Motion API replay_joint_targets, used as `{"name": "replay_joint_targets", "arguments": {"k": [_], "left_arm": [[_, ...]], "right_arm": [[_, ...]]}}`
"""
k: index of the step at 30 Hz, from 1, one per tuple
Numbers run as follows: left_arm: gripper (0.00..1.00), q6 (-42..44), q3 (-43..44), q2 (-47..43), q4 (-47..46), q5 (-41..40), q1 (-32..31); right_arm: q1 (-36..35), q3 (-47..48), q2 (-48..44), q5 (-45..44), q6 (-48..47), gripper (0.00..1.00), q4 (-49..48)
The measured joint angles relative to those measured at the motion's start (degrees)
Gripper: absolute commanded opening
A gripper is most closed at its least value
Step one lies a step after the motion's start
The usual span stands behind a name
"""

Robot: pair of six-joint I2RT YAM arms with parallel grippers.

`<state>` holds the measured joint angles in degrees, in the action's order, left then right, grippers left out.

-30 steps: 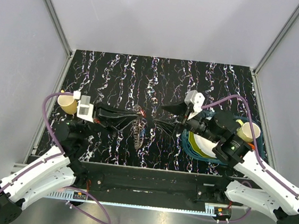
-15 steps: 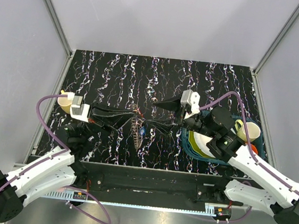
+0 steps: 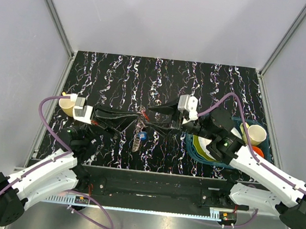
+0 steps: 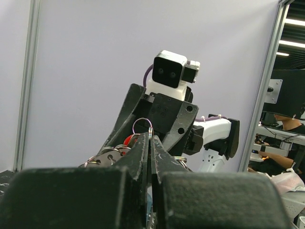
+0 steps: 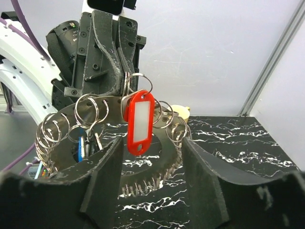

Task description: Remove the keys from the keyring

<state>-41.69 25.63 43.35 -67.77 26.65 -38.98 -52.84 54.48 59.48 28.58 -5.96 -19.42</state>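
Observation:
The keyring (image 5: 157, 164) is a dark disc fringed with small metal rings. It hangs above the table, and my left gripper (image 3: 137, 121) is shut on one small ring (image 4: 150, 130) at its top edge. A red key tag (image 5: 139, 121) dangles from the upper rings. A blue key (image 5: 82, 145) hangs at the disc's left, also seen from above as the blue key (image 3: 141, 137). My right gripper (image 5: 150, 162) is open. Its fingers stand on either side of the lower disc, just in front of the red tag, without touching it.
A yellow cup (image 3: 68, 105) stands at the left edge behind my left wrist. On the right, a blue tray (image 3: 267, 154) holds stacked plates (image 3: 204, 148), a pale cup (image 3: 256, 134) and an orange piece (image 3: 257, 152).
My right gripper has moved left and now straddles the keyring. The keyring still hangs nearly edge-on as seen from above, held by the left gripper.

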Motion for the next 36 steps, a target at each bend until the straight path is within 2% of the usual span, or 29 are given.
{"name": "replay_joint_targets", "arguments": {"k": [1,2,7,36], "left_arm": [[0.0,0.02,0.0,0.0,0.02,-0.02,0.0],[0.0,0.02,0.0,0.0,0.04,-0.04,0.0],[0.0,0.7,0.0,-0.11,1.38,-0.68,0.04],[0.0,4.31,-0.94,-4.28,10.73,-6.97,0.04]], "right_arm": [[-0.04,0.0,0.07,0.0,-0.37,0.4,-0.07],[-0.09,0.0,0.07,-0.02,-0.55,0.25,-0.17],[-0.22,0.0,0.07,-0.61,-1.25,0.0,-0.33],[-2.93,-2.71,-1.29,-6.88,-3.54,0.0,2.62]]}}
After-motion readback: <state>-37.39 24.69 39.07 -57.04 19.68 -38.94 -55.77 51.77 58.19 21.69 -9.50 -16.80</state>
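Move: Straddled by the right hand's open fingers, the red tag has its middle about 2 cm above and 2 cm to the left of the hand point. The big metal keyring's centre is some 4 cm back and 4 cm left of the right hand, and the blue tag with keys about 6 cm back and 3 cm left, both roughly 1 cm below it. From the left hand, pinching rings at the top, the red tag lies 1 cm forward, 2 cm right and 3 cm down. Closing at once, the right fingers pinch the lower part of the red tag, then draw it about 2.5 cm straight down. The left hand keeps its shut grip on the rings at the keyring's top and goes roughly 2.5 cm forward while sinking some 1.5 cm, its wrist turning about 10 degrees, mostly counter-clockwise with a slight tip down. ##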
